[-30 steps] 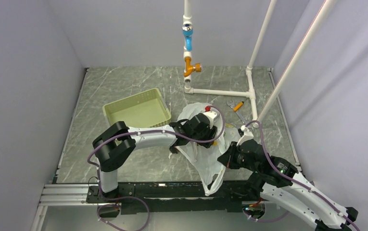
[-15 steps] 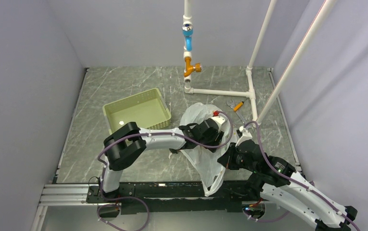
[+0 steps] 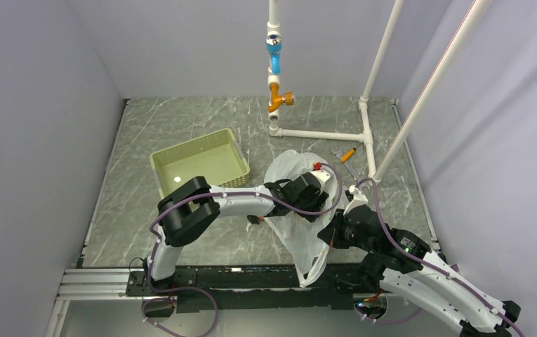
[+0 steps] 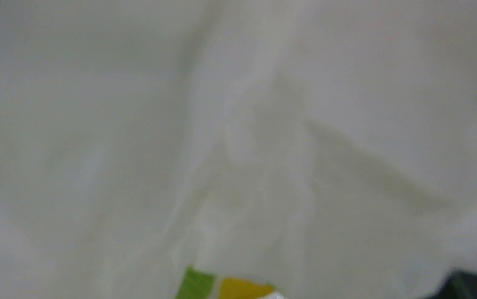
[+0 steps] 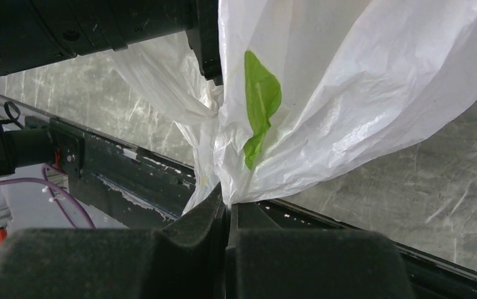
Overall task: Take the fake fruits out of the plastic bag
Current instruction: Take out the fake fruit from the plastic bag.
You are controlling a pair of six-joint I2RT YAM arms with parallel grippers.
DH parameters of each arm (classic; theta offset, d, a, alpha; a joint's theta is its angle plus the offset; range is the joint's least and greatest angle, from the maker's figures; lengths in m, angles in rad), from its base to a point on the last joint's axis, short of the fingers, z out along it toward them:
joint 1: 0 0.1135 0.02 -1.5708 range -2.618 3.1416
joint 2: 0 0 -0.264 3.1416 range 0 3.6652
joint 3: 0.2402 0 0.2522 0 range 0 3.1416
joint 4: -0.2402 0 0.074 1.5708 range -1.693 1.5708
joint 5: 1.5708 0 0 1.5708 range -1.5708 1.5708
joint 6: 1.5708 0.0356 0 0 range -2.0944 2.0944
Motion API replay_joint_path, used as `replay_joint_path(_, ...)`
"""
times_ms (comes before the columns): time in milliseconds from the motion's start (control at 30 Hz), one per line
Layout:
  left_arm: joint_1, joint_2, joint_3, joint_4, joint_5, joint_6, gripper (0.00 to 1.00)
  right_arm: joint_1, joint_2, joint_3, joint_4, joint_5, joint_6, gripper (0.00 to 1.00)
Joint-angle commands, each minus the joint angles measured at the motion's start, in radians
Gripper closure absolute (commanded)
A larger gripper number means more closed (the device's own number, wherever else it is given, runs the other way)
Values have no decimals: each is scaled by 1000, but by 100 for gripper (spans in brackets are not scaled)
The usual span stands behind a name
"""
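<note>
The plastic bag (image 3: 299, 223) lies crumpled on the marble table between my two arms, its mouth turned toward the left arm. My left wrist (image 3: 305, 192) reaches into that mouth, and its fingers are buried in the film. White bag film (image 4: 236, 124) fills the left wrist view, with a blurred green and yellow patch (image 4: 223, 288) at the bottom edge that I cannot identify. My right gripper (image 5: 226, 202) is shut on a bunched edge of the bag (image 5: 348, 93), near the table's front edge (image 3: 333, 235). The fake fruits are hidden.
A pale green lattice basket (image 3: 199, 165) stands left of the bag. A small orange-and-black screwdriver (image 3: 347, 154) lies behind the bag, beside the white pipe frame (image 3: 321, 133). The black rail (image 3: 251, 281) runs along the near edge.
My left arm has stretched to the right, pushing its wrist deeper into the bag. The right gripper has kept its hold and barely moved.
</note>
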Motion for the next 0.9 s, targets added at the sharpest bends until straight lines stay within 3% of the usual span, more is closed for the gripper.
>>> replay_joint_path(0, 14, 8, -14, -140, 10, 21, 47, 2, -13, 3, 22, 11, 5, 98)
replay_joint_path(167, 19, -126, -55, -156, 65, 9, 67, 2, 3, 13, 31, 36, -4, 98)
replay_joint_path(300, 22, -227, -96, -155, 87, -17, 76, 3, 11, 13, 48, 43, -4, 98)
replay_joint_path(633, 23, -390, -143, -172, 150, -66, 83, 3, 4, 10, 62, 56, 1, 98)
replay_joint_path(867, 22, -496, -178, -141, 305, -83, 86, 2, 26, 27, 72, 71, -13, 97)
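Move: The yellow fake fruit sits practically between the left fingers, down in the plastic bag, with its middle about 1 cm below the hand point. From there the orange-black block lies about 17 cm left and 2 cm back, 2 cm lower. The green basket is some 35 cm left and 17 cm ahead, about level in height. For the right hand, which already holds the bag's edge, the fruit is roughly 10 cm ahead, 3 cm left and 8 cm below. Leftward and slightly back at first, about 5 cm, then mostly up, some 10 cm in all, still easing back, the left hand draws the yellow fruit from deep in the plastic bag, its two fingers holding the fruit by opposite sides and the wrist tilting only slightly. The right hand stays almost in place, keeping its pinch on the bag's edge. ##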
